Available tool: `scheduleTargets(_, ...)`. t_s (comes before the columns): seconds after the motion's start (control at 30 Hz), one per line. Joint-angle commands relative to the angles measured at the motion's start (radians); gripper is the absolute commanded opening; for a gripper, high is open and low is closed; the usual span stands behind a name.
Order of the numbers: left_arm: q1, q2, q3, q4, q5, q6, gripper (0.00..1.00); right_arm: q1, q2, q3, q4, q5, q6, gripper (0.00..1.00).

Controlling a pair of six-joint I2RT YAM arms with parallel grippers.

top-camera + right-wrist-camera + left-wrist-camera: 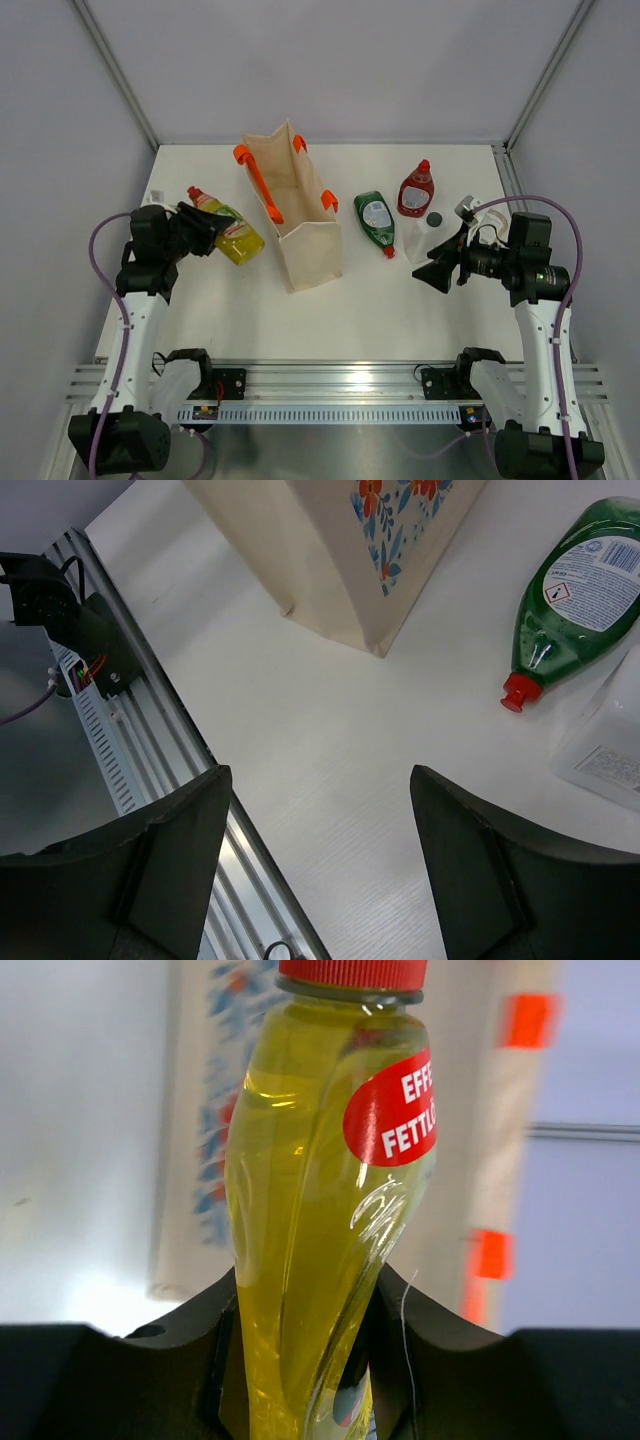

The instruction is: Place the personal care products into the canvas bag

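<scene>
The yellow-green bottle (236, 236) with a red cap is held in the air left of the canvas bag (300, 215), and my left gripper (205, 228) is shut on its body. In the left wrist view the yellow-green bottle (320, 1210) fills the space between the fingers of the left gripper (305, 1360). The bag stands upright with orange handles (258, 180). Right of it lie the dark green bottle (375, 218), the red bottle (415, 190) and the white bottle (418, 240) with a grey cap. My right gripper (440, 270) hangs open just in front of the white bottle, with nothing between its fingers.
The right wrist view shows the bag's floral side (390, 520), the dark green bottle (580, 590), a corner of the white bottle (610, 750) and the metal rail (130, 730) at the table's near edge. White walls and frame posts (120, 75) enclose the table.
</scene>
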Motion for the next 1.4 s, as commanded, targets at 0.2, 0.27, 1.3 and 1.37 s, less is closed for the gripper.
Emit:
scheduleTargets(0.2, -0.120, 0.153, 0.468, 0.229, 0.021, -0.097, 0.00, 0.000, 0.032, 0.046, 0.040, -0.027, 0.039, 0.79)
scheduleTargets(0.27, -0.190, 0.224, 0.582, 0.217, -0.031, -0.052, 0.00, 0.000, 0.033, 0.051, 0.042, -0.025, 0.039, 0.79)
scheduleTargets(1.3, -0.477, 0.716, 0.813, -0.087, -0.209, 0.302, 0.94, 0.242, 0.322, 0.187, 0.181, 0.387, 0.205, 0.80)
scheduleTargets(1.37, -0.477, 0.686, 0.813, -0.086, -0.194, 0.341, 0.95, 0.284, 0.348, 0.221, 0.201, 0.450, 0.220, 0.81)
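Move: The left hand already holds the yellow bottle; the open canvas bag's middle is about 9 cm ahead, 15 cm right and 11 cm below. The green bottle lies some 11 cm ahead, 35 cm right, 19 cm down. From the empty right hand the green bottle is about 19 cm ahead, 8 cm left and 22 cm below; the white bottle stands 13 cm right of it and 2 cm nearer. Left hand arcs yellow bottle rightward 15 cm over the bag, dips, opens; right hand eases 6 cm forward. ##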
